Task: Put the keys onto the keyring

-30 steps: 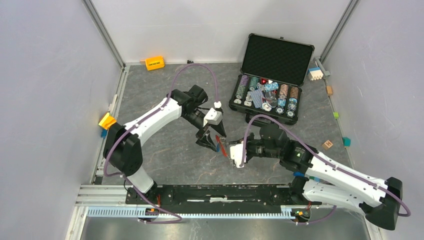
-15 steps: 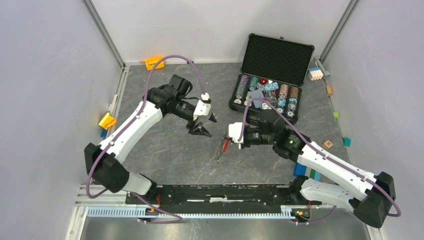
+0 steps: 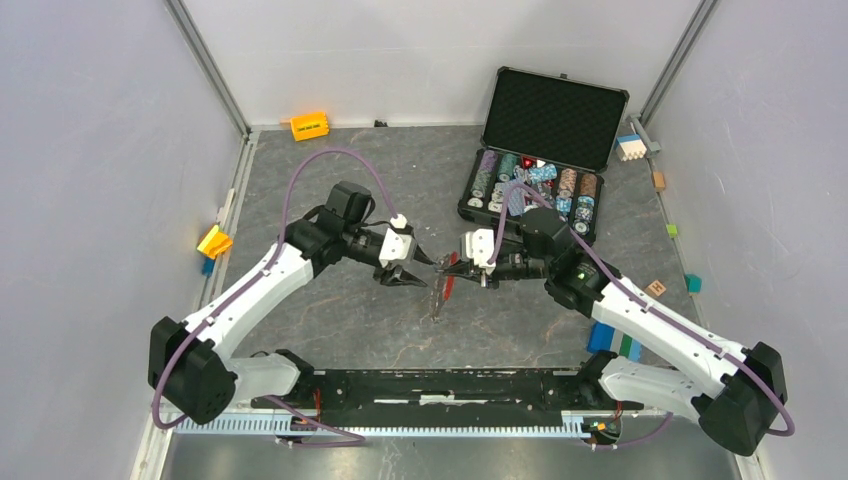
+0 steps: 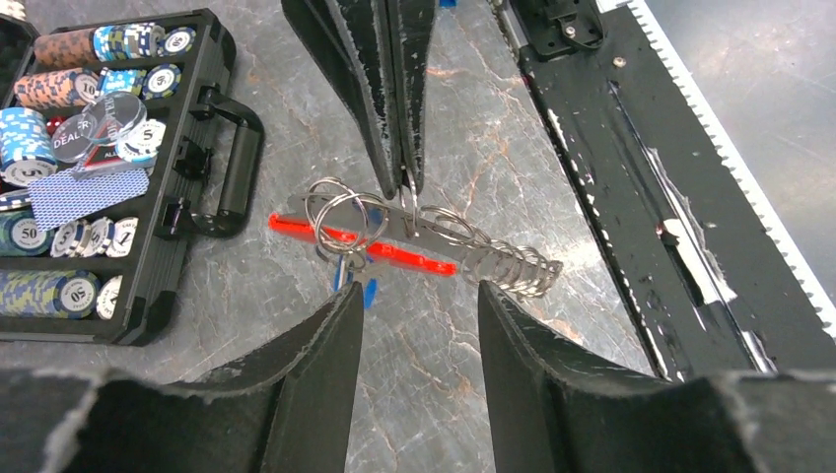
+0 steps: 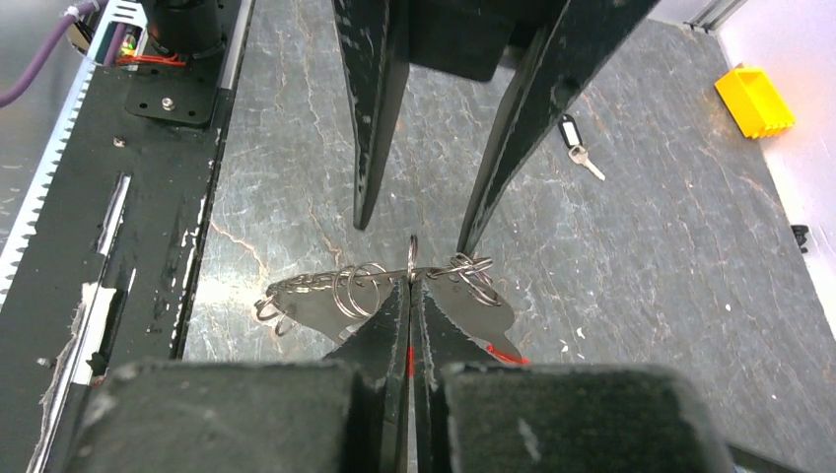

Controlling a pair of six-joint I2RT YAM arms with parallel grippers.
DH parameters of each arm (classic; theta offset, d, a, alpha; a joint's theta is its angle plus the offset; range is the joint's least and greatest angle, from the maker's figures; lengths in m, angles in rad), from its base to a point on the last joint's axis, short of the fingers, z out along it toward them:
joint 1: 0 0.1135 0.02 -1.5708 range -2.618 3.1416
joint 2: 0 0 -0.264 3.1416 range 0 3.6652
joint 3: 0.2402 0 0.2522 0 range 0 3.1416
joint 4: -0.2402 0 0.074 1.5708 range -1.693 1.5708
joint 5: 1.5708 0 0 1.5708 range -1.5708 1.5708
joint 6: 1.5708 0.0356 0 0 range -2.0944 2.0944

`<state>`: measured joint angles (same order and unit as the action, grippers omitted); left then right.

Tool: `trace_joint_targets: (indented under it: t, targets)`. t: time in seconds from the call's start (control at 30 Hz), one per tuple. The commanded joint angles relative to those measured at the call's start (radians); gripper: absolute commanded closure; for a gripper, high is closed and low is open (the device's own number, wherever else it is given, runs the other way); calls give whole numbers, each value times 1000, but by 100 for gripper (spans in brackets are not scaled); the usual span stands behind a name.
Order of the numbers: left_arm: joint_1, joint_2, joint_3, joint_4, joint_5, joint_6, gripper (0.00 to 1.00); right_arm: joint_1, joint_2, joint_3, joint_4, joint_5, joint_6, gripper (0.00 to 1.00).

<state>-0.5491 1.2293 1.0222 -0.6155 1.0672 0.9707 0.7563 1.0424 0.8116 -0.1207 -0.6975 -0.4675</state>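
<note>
The keyring (image 3: 449, 290) hangs from my right gripper (image 3: 447, 268), which is shut on one of its silver rings (image 5: 412, 251). Its red fob (image 4: 394, 253) dangles under a cluster of rings (image 4: 335, 212) and a coiled wire part (image 4: 515, 266). A blue tag (image 4: 367, 294) hangs below the rings. My left gripper (image 3: 424, 272) faces the right one tip to tip, open, its fingers (image 5: 370, 128) flanking the held ring without touching it. One key with a small tag (image 5: 576, 144) lies loose on the table beyond, hidden under the left arm in the top view.
An open black case of poker chips (image 3: 545, 120) stands at the back right, its handle (image 4: 237, 168) near the keyring. An orange block (image 3: 309, 126) lies at the back wall and a yellow one (image 3: 214, 241) at the left wall. The black base rail (image 3: 440, 385) runs along the near edge.
The right gripper has lifted the keyring and carried it farther from the bases. The left arm swung away, then came back to face it, and its jaws have narrowed somewhat.
</note>
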Motion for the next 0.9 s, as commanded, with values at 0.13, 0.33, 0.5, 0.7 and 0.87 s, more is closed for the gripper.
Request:
trace_joint_targets:
  t: [0.13, 0.33, 0.5, 0.7, 0.87]
  targets:
    - [-25, -25, -67, 322, 34, -213, 53, -25, -3, -7, 113, -66, 55, 100]
    - [-26, -53, -95, 379, 33, -266, 64, -41, 7, -20, 162, -85, 84, 100]
    - [-26, -71, -108, 379, 42, -267, 67, -51, 8, -24, 171, -83, 94, 100]
    - [-26, -82, -121, 379, 64, -258, 68, -66, 13, -30, 184, -98, 111, 100]
    - [-26, -89, -120, 381, 53, -252, 67, -77, 18, -35, 187, -123, 113, 100]
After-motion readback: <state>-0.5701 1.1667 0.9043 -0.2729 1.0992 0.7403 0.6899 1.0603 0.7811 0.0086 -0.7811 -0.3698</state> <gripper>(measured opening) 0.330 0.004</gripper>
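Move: The upright ring that the right gripper already pinches lies about 3 cm to the left hand's right, level with it fore and aft and perhaps 1 cm higher. From the left hand, the red handle hangs 4 cm to the right and 5 cm below, and the loose rings trail 4 cm back, 1 cm right and 3 cm below. The ring sticks out about 1 cm left of the right hand's point, at its height. The left fingers come up around the ring, the forward fingertip ending close beside it. The left hand eases about 1.5 cm right and 1.5 cm up with a slight roll, narrowing its opening from about half to a third without shutting. The right hand keeps its pinch on the ring, lifting it and carrying it forward about 1 cm each. ##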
